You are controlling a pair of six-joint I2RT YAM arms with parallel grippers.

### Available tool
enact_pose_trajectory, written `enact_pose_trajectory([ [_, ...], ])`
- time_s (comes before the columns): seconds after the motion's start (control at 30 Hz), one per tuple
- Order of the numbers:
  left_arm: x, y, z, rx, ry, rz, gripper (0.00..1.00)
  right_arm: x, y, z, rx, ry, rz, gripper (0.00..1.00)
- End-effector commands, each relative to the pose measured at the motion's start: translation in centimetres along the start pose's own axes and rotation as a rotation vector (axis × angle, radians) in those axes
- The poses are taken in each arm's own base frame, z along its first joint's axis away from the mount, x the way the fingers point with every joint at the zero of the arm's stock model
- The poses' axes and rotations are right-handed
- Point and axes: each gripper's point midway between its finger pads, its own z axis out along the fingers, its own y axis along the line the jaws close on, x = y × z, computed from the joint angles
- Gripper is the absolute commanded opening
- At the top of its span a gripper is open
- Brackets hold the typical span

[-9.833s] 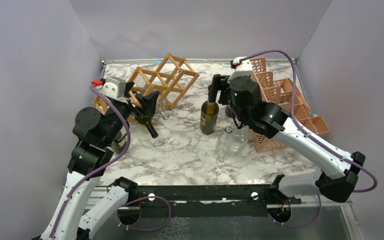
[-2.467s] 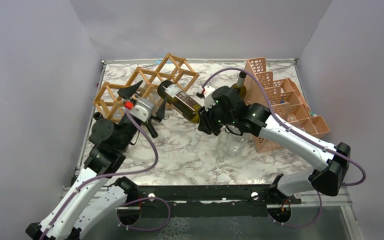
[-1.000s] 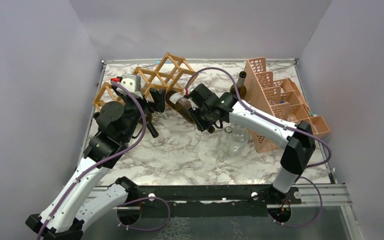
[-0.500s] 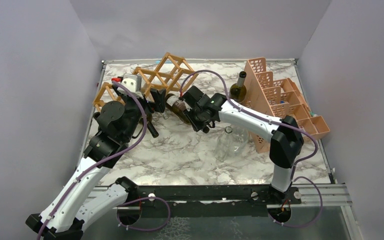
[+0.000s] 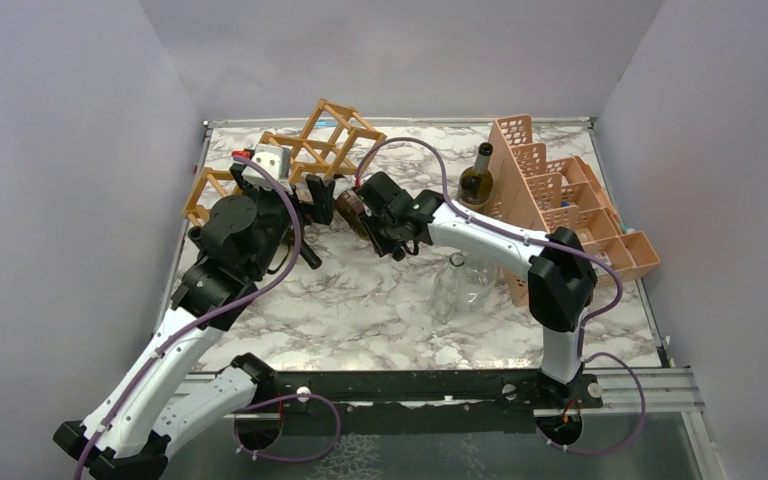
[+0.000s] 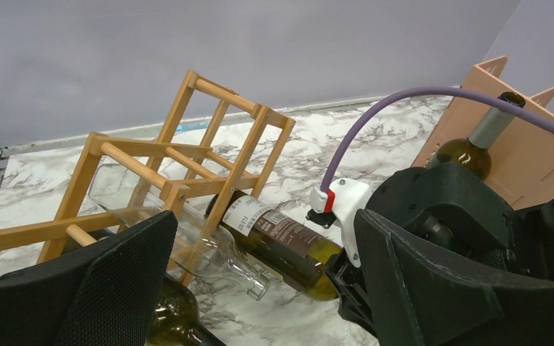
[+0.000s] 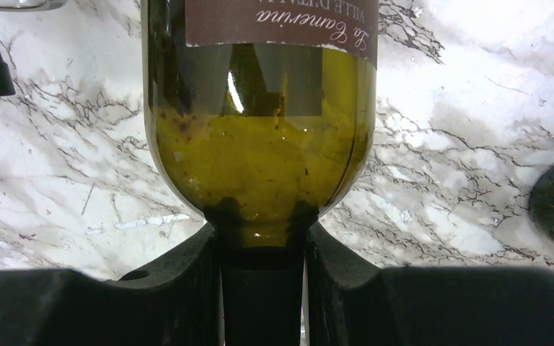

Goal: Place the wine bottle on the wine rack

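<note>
The wooden wine rack (image 5: 300,150) stands at the back left, tilted; it also shows in the left wrist view (image 6: 144,167). My right gripper (image 5: 380,217) is shut on the neck of the green labelled wine bottle (image 5: 352,203), which lies slanted with its base end inside a lower rack cell. The bottle (image 6: 281,238) and the right gripper (image 6: 357,288) show in the left wrist view. The right wrist view shows the bottle's shoulder (image 7: 260,144) between the gripper's (image 7: 262,245) fingers. My left gripper (image 5: 298,205) is open and empty next to the rack, its fingers (image 6: 79,288) wide apart.
A clear glass bottle (image 6: 187,238) lies in the rack. A dark bottle (image 5: 305,255) lies on the marble under the left gripper. A green bottle (image 5: 476,180) stands beside the pink stepped crate (image 5: 560,200). Clear glass bottles (image 5: 460,285) lie mid-table.
The right gripper lifted the bottle off the table, tipped it and carried it left into the rack. The rack has just shifted left and tilted. The left arm swung toward the rack.
</note>
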Motion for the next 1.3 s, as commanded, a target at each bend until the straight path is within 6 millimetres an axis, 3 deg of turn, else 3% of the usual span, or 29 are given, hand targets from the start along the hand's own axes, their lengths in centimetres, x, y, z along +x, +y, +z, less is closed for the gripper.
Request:
enact_pose_trajectory([
  [0.0, -1.6, -0.3, -0.1, 0.014, -0.026, -0.018, 0.99, -5.5, -0.3, -1.3, 0.023, -0.220, 0.056, 0.01],
  [0.17, -1.5, -0.3, 0.2, 0.009, -0.019, -0.013, 0.99, -5.8, 0.2, -1.2, -0.030, -0.247, 0.025, 0.01],
  [0.6, -2.4, -0.8, 1.0, 0.016, -0.004, -0.001, 0.99, -8.5, 1.9, 2.7, -0.149, -0.337, -0.059, 0.01],
  [0.83, -2.7, -0.9, 1.4, 0.016, 0.006, 0.005, 0.99, -10.1, 1.8, 4.1, -0.163, -0.366, -0.073, 0.02],
  [1.27, -2.7, -1.3, 1.5, 0.030, 0.011, -0.010, 0.99, -12.1, 1.0, 6.4, -0.142, -0.387, -0.095, 0.12],
])
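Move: The wine bottle is held base-first by its neck, its base already at the mouth of the wine rack's right-hand lower cell. That cell lies about 17 cm ahead of the right hand and 13 cm to its left, roughly level with it. The clear bottle lying in the rack sits some 8 cm left of that cell and 2 cm nearer. From the left hand, the cell is about 14 cm ahead, 3 cm right and 22 cm below. The wine bottle, still pinched by the neck, is slid base-first into the rack's right-hand cell: the right hand pushes it forward and left, sinking as it goes, about 10 cm in all, slowly at first and then faster. The wrist turns some 15 degrees, partly counter-clockwise, with the fingers swinging slightly up and forward while keeping their hold. ##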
